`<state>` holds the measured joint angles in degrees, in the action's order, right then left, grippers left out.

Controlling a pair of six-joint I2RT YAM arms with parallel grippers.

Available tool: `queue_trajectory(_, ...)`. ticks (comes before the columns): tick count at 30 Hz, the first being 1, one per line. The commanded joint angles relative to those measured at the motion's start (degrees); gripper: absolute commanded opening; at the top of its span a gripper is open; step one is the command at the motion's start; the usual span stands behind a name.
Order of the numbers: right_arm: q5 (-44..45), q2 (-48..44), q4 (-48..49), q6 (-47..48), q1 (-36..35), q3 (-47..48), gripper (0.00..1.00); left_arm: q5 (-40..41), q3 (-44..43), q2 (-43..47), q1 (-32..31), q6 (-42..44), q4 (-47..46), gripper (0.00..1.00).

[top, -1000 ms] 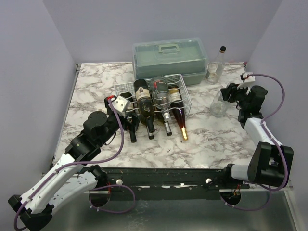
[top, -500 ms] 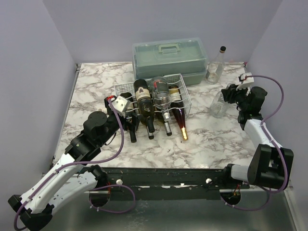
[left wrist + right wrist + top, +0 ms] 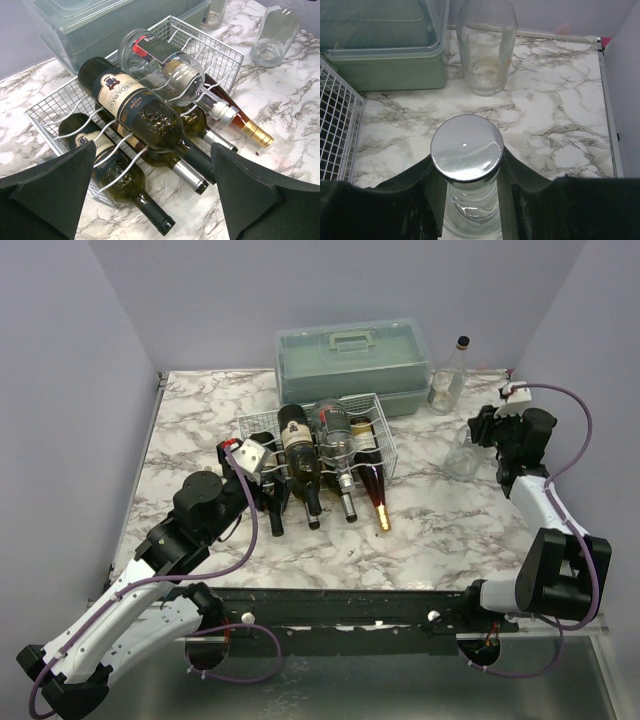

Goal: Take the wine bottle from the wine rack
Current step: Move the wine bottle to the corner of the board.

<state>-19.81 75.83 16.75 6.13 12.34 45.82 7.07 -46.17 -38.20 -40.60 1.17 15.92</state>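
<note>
The white wire wine rack (image 3: 385,412) (image 3: 42,107) sits mid-table with several wine bottles lying in it. A clear one (image 3: 165,65) rests on top, beside a dark labelled one (image 3: 137,107). My left gripper (image 3: 268,490) (image 3: 152,150) is open at the rack's front left, over the bottle necks and holding nothing. A clear bottle with a silver cap (image 3: 462,452) (image 3: 466,146) stands off the rack at the right. My right gripper (image 3: 487,430) (image 3: 470,187) is shut on its neck just under the cap.
A grey-green plastic case with a handle (image 3: 352,360) (image 3: 385,55) stands behind the rack. Another clear empty bottle (image 3: 447,380) (image 3: 486,45) is upright at the back right. The table's right edge (image 3: 605,100) and the wall are close to the right arm.
My right gripper has shut on the clear bottle's neck and shifted back and to the right with it. The left arm and the rack have not moved.
</note>
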Motion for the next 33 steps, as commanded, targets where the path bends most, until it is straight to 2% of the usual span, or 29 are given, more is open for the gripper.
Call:
queue_trajectory(1, 3.3, 2.1, 5.0, 2.2, 0.1, 6.9, 0.00, 0.8, -0.7, 0.5, 0.2, 0.6, -0.3, 0.99)
queue_trajectory(19, 7.7, 16.4, 8.2, 1.6, 0.2, 22.0, 0.00, 1.4, -0.6, -0.6, 0.2, 1.0, -0.2, 0.99)
queue_trajectory(33, 11.7, 22.6, 14.5, -1.6, 0.6, 26.3, 0.00, 1.5, -0.7, -2.2, 0.2, 1.1, -0.2, 0.99)
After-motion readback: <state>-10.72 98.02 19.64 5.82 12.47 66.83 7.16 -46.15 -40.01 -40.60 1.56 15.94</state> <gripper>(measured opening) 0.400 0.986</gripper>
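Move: My right hand already has the clear bottle with the silver cap upright by its neck. The board's far right corner lies about 28 cm ahead of this hand and 17 to its right, some 25 below. The other clear bottle stands roughly 19 cm ahead and 3 left, and the green box's middle is about 23 ahead and 31 left. From my left hand that corner is some 47 cm ahead and 66 right. I carry the silver-capped bottle forward with my right hand, about 10 cm, and some 5 cm to the right as well, nearly level, heading for the far right corner and to the right of the other clear bottle. My fingers keep their grip on the neck while the wrist turns clockwise, roughly 10 degrees. ##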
